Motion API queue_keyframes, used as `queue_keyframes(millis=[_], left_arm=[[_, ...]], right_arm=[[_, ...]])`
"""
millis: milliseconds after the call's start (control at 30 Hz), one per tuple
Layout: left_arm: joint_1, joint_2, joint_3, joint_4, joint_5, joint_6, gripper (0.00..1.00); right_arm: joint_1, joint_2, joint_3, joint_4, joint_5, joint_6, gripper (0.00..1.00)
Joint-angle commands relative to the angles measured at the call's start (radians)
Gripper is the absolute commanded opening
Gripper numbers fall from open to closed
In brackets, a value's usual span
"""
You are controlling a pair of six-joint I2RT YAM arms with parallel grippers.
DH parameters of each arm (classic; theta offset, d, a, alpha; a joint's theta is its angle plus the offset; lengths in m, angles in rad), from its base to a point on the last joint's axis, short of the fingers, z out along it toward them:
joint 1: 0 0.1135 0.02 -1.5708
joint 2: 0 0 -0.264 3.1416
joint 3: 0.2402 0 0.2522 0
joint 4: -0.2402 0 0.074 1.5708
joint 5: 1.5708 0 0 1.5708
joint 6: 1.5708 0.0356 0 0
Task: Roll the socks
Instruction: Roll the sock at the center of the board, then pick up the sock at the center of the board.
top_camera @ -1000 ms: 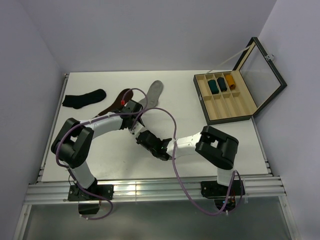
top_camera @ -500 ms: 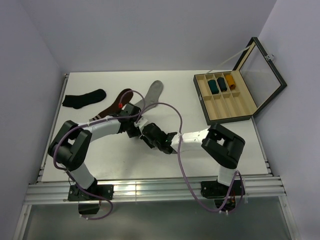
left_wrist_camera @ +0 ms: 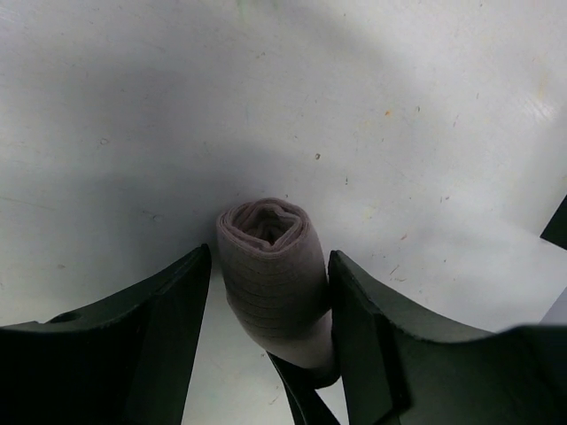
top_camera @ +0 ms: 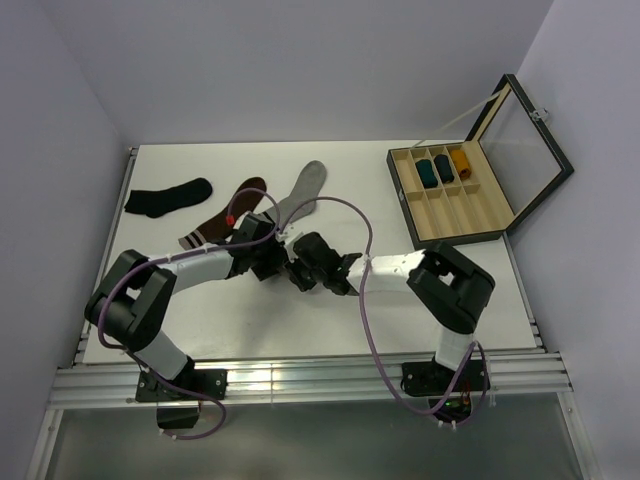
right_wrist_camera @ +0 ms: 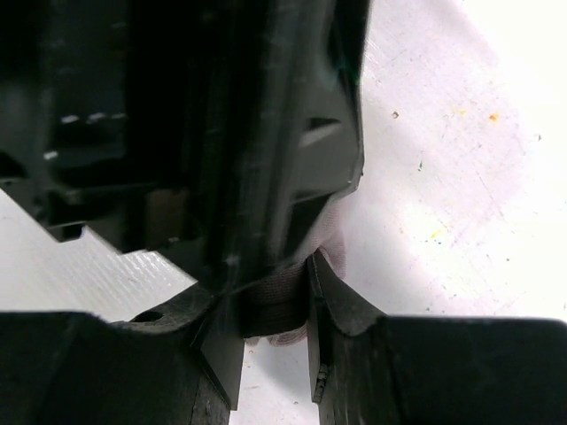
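Note:
The dusty pink sock (left_wrist_camera: 266,274) is rolled into a tight tube lying on the white table. My left gripper (left_wrist_camera: 270,257) straddles the roll with its jaws open; the right finger touches it and a thin gap shows on the left. My right gripper (right_wrist_camera: 270,297) is shut on the same roll (right_wrist_camera: 276,312) from the opposite end. In the top view the two grippers (top_camera: 272,262) (top_camera: 303,270) meet at mid-table and hide the roll. The light grey sock (top_camera: 305,188) lies flat just beyond them.
A black sock (top_camera: 165,196) and a dark brown sock (top_camera: 222,215) lie flat at the far left. An open wooden box (top_camera: 450,215) with rolled socks in its far compartments stands at the right. Purple cables loop over both arms.
My right gripper has turned in place beside the left gripper, its elbow swinging out. My left gripper has shifted slightly nearer and left.

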Motion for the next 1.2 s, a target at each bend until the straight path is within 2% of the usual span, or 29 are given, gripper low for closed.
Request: queue_keyframes(millis=[0,200,300,333,400,433,500,567,600,633,700,800,933,1167], left_arm=[[-0.001,0.019,-0.024,0.008,0.008,-0.027,0.61],[-0.001,0.036,-0.037,0.02,0.007,-0.03,0.53],[-0.001,0.051,-0.038,0.021,0.005,-0.028,0.45],[-0.001,0.057,-0.04,0.023,0.005,-0.028,0.39],[-0.001,0.068,-0.038,0.021,0.005,-0.025,0.33],[-0.001,0.068,-0.034,0.018,0.004,-0.024,0.26],[-0.001,0.075,-0.03,0.012,0.002,-0.016,0.2],[-0.001,0.077,-0.029,0.008,0.004,-0.004,0.12],[-0.002,0.077,-0.026,0.005,0.005,0.001,0.1],[-0.001,0.075,-0.023,0.0,0.005,0.005,0.05],[-0.002,0.077,-0.015,-0.009,0.005,0.025,0.02],[-0.002,0.075,-0.004,-0.021,0.01,0.047,0.0],[-0.002,0.072,0.014,-0.044,0.01,0.068,0.0],[-0.002,0.075,0.046,-0.081,0.014,0.09,0.0]], right_arm=[[-0.037,0.033,-0.004,-0.135,-0.147,0.049,0.0],[-0.097,0.064,0.024,-0.17,-0.269,0.072,0.0],[-0.115,0.076,0.035,-0.181,-0.322,0.083,0.0],[-0.121,0.079,0.038,-0.181,-0.338,0.085,0.0],[-0.124,0.071,0.036,-0.182,-0.337,0.085,0.0],[-0.124,0.064,0.032,-0.179,-0.336,0.086,0.02],[-0.123,0.032,0.027,-0.173,-0.325,0.089,0.08],[-0.124,0.004,0.015,-0.164,-0.308,0.091,0.21],[-0.121,-0.031,0.013,-0.159,-0.296,0.089,0.33],[-0.12,-0.047,0.007,-0.156,-0.282,0.088,0.39],[-0.111,-0.085,0.002,-0.15,-0.216,0.077,0.53],[-0.086,-0.145,0.001,-0.146,-0.118,0.046,0.63],[-0.06,-0.182,0.01,-0.146,-0.038,0.002,0.66],[0.003,-0.124,0.024,-0.041,0.049,-0.057,0.67]])
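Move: The rolled part of the pinkish sock sits between the left hand's open fingers, its middle about 1 cm forward, 1 cm right and 1 cm below. From the right hand, which already pinches the roll's other end, that middle is roughly 1 cm forward, 2 cm left and 1 cm down. Counted from the left hand, the grey sock lies some 19 cm ahead and 5 cm right, the brown one about 15 cm ahead and 13 cm left, both slightly lower. The left hand eases about 1 cm forward, right and slightly down while its fingers close onto both sides of the roll, then keeps that grip almost in place, as the right hand, still pinching the other end, tilts some 15 degrees so its fingertips point farther back and left. Once the left has hold, the right opens wide, lets go of the sock and backs off to the right and then up, ending about 4 cm higher and 1–2 cm right, its tilt undone on the way. ##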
